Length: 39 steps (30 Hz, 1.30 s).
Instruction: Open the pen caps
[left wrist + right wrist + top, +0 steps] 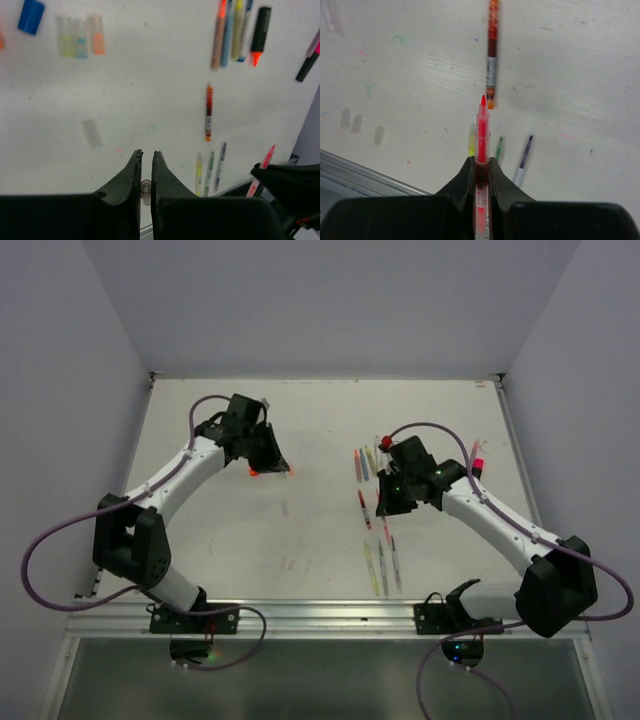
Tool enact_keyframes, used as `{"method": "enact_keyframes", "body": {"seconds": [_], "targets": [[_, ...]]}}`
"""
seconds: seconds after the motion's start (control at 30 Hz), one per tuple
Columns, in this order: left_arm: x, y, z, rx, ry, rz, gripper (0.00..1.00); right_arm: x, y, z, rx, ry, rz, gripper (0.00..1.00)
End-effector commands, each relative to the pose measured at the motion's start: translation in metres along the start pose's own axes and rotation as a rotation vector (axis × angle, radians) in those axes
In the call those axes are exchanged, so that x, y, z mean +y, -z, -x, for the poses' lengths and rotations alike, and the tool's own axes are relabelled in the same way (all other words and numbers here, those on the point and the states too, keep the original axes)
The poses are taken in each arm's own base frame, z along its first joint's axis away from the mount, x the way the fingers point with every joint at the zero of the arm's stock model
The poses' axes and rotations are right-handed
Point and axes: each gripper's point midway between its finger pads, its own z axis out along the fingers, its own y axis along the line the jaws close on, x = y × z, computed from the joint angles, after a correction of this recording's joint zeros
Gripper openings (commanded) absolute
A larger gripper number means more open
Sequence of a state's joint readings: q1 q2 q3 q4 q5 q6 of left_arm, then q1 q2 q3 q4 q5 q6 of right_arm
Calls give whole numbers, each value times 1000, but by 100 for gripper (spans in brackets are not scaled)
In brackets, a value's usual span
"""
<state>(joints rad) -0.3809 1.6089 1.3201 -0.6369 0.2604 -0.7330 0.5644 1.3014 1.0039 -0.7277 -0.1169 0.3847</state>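
Observation:
My right gripper is shut on a red pen whose bare tip points away from the camera, with no cap on it; in the top view this gripper hangs over the pen rows. My left gripper is shut, with a small clear cap pinched deep between its fingers; from above it sits at the left-centre. Loose pen caps lie on the table: a blue cap, a yellow-green cap, an orange cap and a clear cap.
An orange-brown pen lies just beyond the held tip. Yellow, green and purple pens lie below it. A black highlighter and several pens lie farther back. The metal rail runs along the near edge.

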Motion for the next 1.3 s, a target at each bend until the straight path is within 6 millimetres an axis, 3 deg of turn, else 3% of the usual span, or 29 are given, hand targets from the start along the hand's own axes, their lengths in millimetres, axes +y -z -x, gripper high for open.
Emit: {"method": "enact_keyframes", "body": {"seconds": [0.0, 0.03, 0.17, 0.5, 0.77, 0.9, 1.27], "targets": [[45, 23, -43, 45, -106, 116, 0, -32, -4, -32, 93, -104, -94, 0], [64, 20, -61, 81, -100, 155, 0, -38, -6, -38, 110, -127, -121, 0], [81, 28, -86, 105, -121, 176, 0, -54, -13, -56, 163, -169, -184, 0], [101, 18, -129, 171, -202, 241, 0, -74, -18, -74, 249, -213, -309, 0], [109, 12, -151, 170, -236, 246, 0, -89, -32, -103, 302, -257, -374, 0], [119, 9, -159, 179, -250, 256, 0, -96, -33, -102, 298, -254, -415, 0], [121, -2, -187, 218, -208, 217, 7, -100, -45, -109, 311, -262, -425, 2]]}}
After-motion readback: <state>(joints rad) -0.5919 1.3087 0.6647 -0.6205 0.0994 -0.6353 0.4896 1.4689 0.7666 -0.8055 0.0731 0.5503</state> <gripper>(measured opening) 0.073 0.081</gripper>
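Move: The left hand, closed on a small clear cap, is bound for bare table about 18 cm back, 5 cm left and 14 cm below. The nearest cap of the clear row lies about 20 cm back and 1 cm left, and a lone cap some 6 cm back, 1 cm left. The right hand holds the uncapped pink pen; its free spot is about 7 cm back, 9 cm right and 12 cm below. The purple pen lies 9 cm back, 5 cm right, and the green pen 10 cm back, 2 cm right. Back and down, fast at first and then easing, the left hand carries its cap about 18 cm back, 13 cm down and some 5 cm left, to the left end of the clear-cap row. The right hand lowers the pink pen about 11 cm while going 9 cm right and 6 cm back, past the purple pen's right side. Both wrists swing the fingers closer to straight down, turning clockwise, and both grips stay shut. ##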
